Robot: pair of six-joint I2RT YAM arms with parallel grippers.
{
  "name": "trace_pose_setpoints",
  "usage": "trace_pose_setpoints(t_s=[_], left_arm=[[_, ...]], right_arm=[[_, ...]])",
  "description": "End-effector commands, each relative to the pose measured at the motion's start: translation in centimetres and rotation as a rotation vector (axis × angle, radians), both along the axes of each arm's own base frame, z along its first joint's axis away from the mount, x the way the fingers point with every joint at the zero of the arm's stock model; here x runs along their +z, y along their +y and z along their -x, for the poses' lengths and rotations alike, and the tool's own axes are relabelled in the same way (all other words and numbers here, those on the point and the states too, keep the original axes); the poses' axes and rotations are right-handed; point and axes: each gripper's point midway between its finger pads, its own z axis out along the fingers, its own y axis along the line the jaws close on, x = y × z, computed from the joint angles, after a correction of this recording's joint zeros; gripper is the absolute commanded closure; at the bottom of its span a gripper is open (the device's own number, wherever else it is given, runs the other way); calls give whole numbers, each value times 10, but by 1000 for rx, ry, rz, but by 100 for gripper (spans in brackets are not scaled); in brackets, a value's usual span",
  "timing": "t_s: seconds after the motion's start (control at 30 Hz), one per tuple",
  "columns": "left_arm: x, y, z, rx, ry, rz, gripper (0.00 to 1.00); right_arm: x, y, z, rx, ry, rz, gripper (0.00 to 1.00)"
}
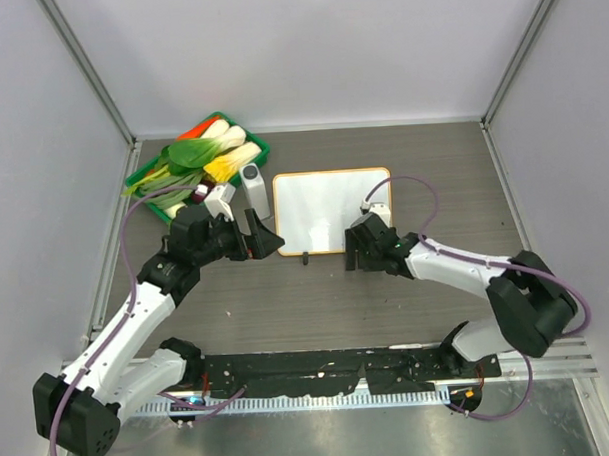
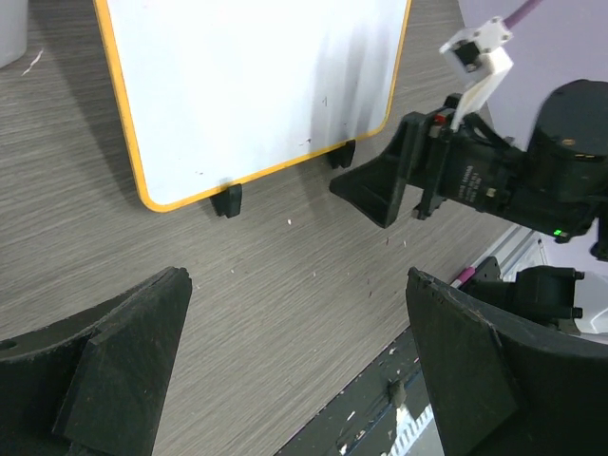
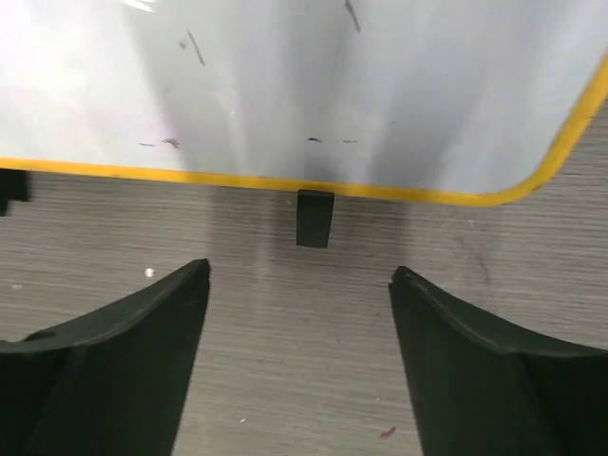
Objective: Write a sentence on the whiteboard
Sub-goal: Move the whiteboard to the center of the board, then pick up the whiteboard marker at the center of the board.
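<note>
The whiteboard (image 1: 329, 209) (image 2: 256, 85) (image 3: 304, 85) lies flat mid-table, white with a thin orange frame, its black clip feet (image 3: 315, 218) (image 2: 227, 199) on the near edge. The sentence is out of view; the board's face shows only a few faint dark specks. My left gripper (image 1: 265, 235) (image 2: 296, 280) is open and empty, hovering over bare table just left of the board's near-left corner. Just short of the board's near-right edge, my right gripper (image 1: 358, 256) (image 3: 300, 271) (image 2: 380, 190) is open and empty, in line with one clip foot.
A green tray (image 1: 253, 142) of toy vegetables stands at the back left. A white cylinder (image 1: 253, 188) lies between it and the board. A black rail (image 1: 320, 373) runs along the near edge, with a small pink-tipped thing (image 2: 465, 275) beside it.
</note>
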Motion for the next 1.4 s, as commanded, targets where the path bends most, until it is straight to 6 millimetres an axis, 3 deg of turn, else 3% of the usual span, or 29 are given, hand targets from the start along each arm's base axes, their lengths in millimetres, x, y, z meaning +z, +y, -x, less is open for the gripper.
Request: trace_pose_setpoints(t_s=[0.0,0.17,0.3,0.53,1.03,1.37], left_arm=[[15,0,-1,8,-50,31,0],[24,-1,-1,2,-76,49,0],[26,-1,-3,0,-83,44,0],[19,-6,-6,-21,-59,42,0],[0,-25,-11,-100,6,42,0],[-15,-56,-3,-192,31,1,0]], right_arm=[[38,0,4,-5,-59,-66,13],[93,8,2,39,-174,-172,2],[126,9,-5,52,-250,-192,0],[157,2,-18,14,-350,-221,0],[159,-53,-48,-108,-318,-419,1],[164,-75,-55,-171,-328,-437,1]])
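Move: The right hand has already released the whiteboard, its open fingers just behind the board's right black foot, about 2 cm ahead and 2 cm below. The whiteboard's middle is some 11 cm ahead and 6 cm left, roughly at hand height; the left black foot is about 2 cm ahead and 13 cm left. From the left hand, the whiteboard's middle lies about 12 cm ahead, 14 cm right and 17 cm lower. The right hand lifts away from the board's right foot, almost straight up by about 13 cm while its fingers finish opening, then swings right and somewhat forward to beside the board's right edge, tipping up and rolling left side up. Holding nothing, the left hand first barely stirs, then sinks about 4 cm and drifts right towards the whiteboard, fingers wide and dipping slightly. ##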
